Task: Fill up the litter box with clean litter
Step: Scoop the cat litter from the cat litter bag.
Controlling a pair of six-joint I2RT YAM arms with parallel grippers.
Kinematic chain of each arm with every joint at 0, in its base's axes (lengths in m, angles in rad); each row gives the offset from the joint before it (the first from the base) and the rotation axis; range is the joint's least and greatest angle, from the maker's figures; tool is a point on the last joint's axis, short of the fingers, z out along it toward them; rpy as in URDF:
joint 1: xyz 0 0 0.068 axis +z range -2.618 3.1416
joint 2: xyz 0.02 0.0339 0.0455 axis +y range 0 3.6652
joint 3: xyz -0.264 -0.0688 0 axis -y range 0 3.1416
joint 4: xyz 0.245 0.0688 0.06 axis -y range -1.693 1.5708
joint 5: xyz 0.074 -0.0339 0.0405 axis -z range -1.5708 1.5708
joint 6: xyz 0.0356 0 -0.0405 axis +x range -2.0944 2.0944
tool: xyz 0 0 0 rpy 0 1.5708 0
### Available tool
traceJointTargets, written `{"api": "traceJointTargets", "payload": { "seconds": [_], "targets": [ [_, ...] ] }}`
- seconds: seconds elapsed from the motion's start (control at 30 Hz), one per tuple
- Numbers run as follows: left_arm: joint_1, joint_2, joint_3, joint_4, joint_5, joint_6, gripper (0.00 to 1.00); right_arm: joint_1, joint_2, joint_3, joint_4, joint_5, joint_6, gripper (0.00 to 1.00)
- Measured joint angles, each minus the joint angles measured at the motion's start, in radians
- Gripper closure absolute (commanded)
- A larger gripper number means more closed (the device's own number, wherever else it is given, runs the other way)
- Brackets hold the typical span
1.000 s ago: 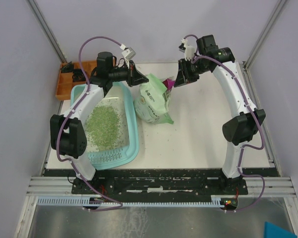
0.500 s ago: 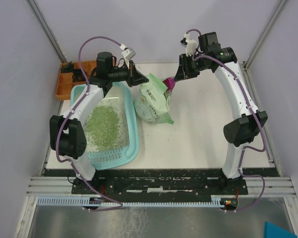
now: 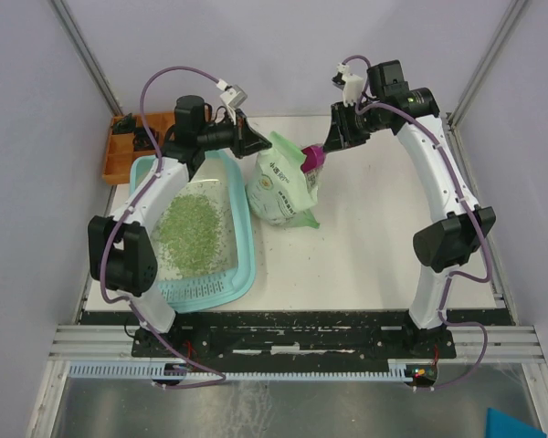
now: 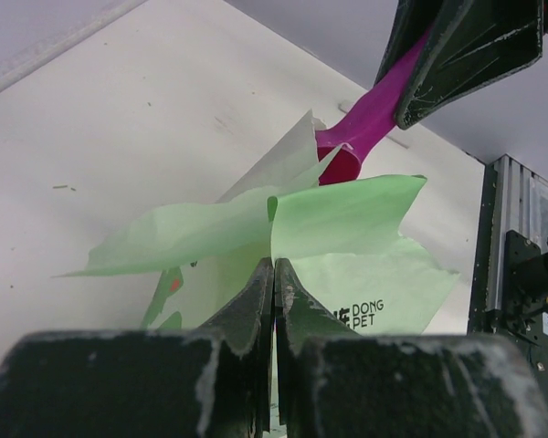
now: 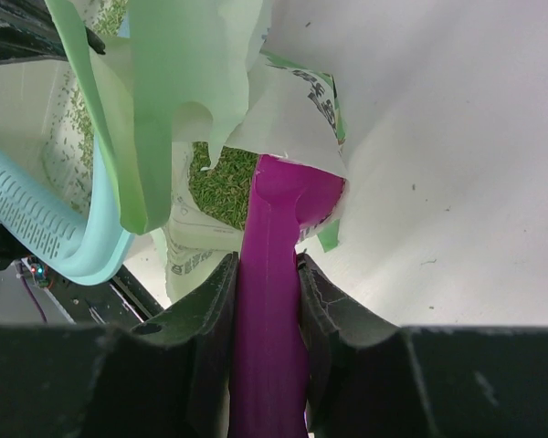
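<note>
The litter box (image 3: 246, 239), a light-teal tray with a grate strip at its near end, lies at the table's left. Clean litter (image 3: 190, 228) covers part of its floor. Right of it stands the pale green bag (image 3: 281, 187). My left gripper (image 3: 256, 143) (image 4: 274, 263) is shut on the bag's upper edge (image 4: 347, 214), holding the mouth up. My right gripper (image 3: 328, 146) (image 5: 267, 260) is shut on the handle of the magenta scoop (image 3: 315, 157) (image 5: 272, 274). The scoop's bowl sits in the bag's mouth, above the green litter (image 5: 223, 182) inside.
An orange compartment tray (image 3: 121, 151) sits at the far left corner behind the litter box. The teal rim (image 5: 46, 224) lies close beside the bag. Bare white tabletop (image 3: 374, 237) stretches to the right of the bag, with grey walls around the cell.
My right gripper has hardly moved, and the magenta scoop still shows at the bag's mouth. The left gripper keeps its hold on the bag.
</note>
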Motion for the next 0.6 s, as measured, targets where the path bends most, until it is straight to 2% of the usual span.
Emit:
{"api": "traceJointTargets", "payload": {
  "seconds": [0.27,0.5,0.6],
  "targets": [
    [0.000,-0.105,-0.049,0.040,-0.057,-0.024,0.97,0.008,-0.004,-0.022,-0.045,-0.058,-0.017,0.98],
    [-0.001,-0.229,-0.068,0.138,-0.070,-0.027,0.97,0.089,-0.015,-0.148,-0.052,-0.053,-0.035,0.98],
    [-0.002,-0.239,-0.078,0.174,-0.071,-0.034,0.76,0.121,-0.016,-0.185,-0.049,-0.032,-0.043,0.98]
  ]
}}
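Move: The bag mouth, with litter showing in it, lies roughly 6 cm back, 5 cm to the left and 11 cm below the right gripper, which holds the magenta scoop; the bag's body is centred about 7 cm back, 8 cm left and 16 cm down. From the left gripper, already pinching the green bag rim, the mouth is some 6 cm back, 5 cm right and 11 cm down, and the litter box is about 13 cm back, 16 cm left and 23 cm down. Bring the right gripper back, down and left, about 6 cm back and nearly as far down, speeding up as it goes, to take the scoop head into the bag mouth; keep hold of the handle and tip the fingers some 10 degrees further down, turning counter-clockwise. Meanwhile lift the left gripper about 10 cm, easing back a little and tilting its wrist, with the fingers kept shut on the bag rim. ##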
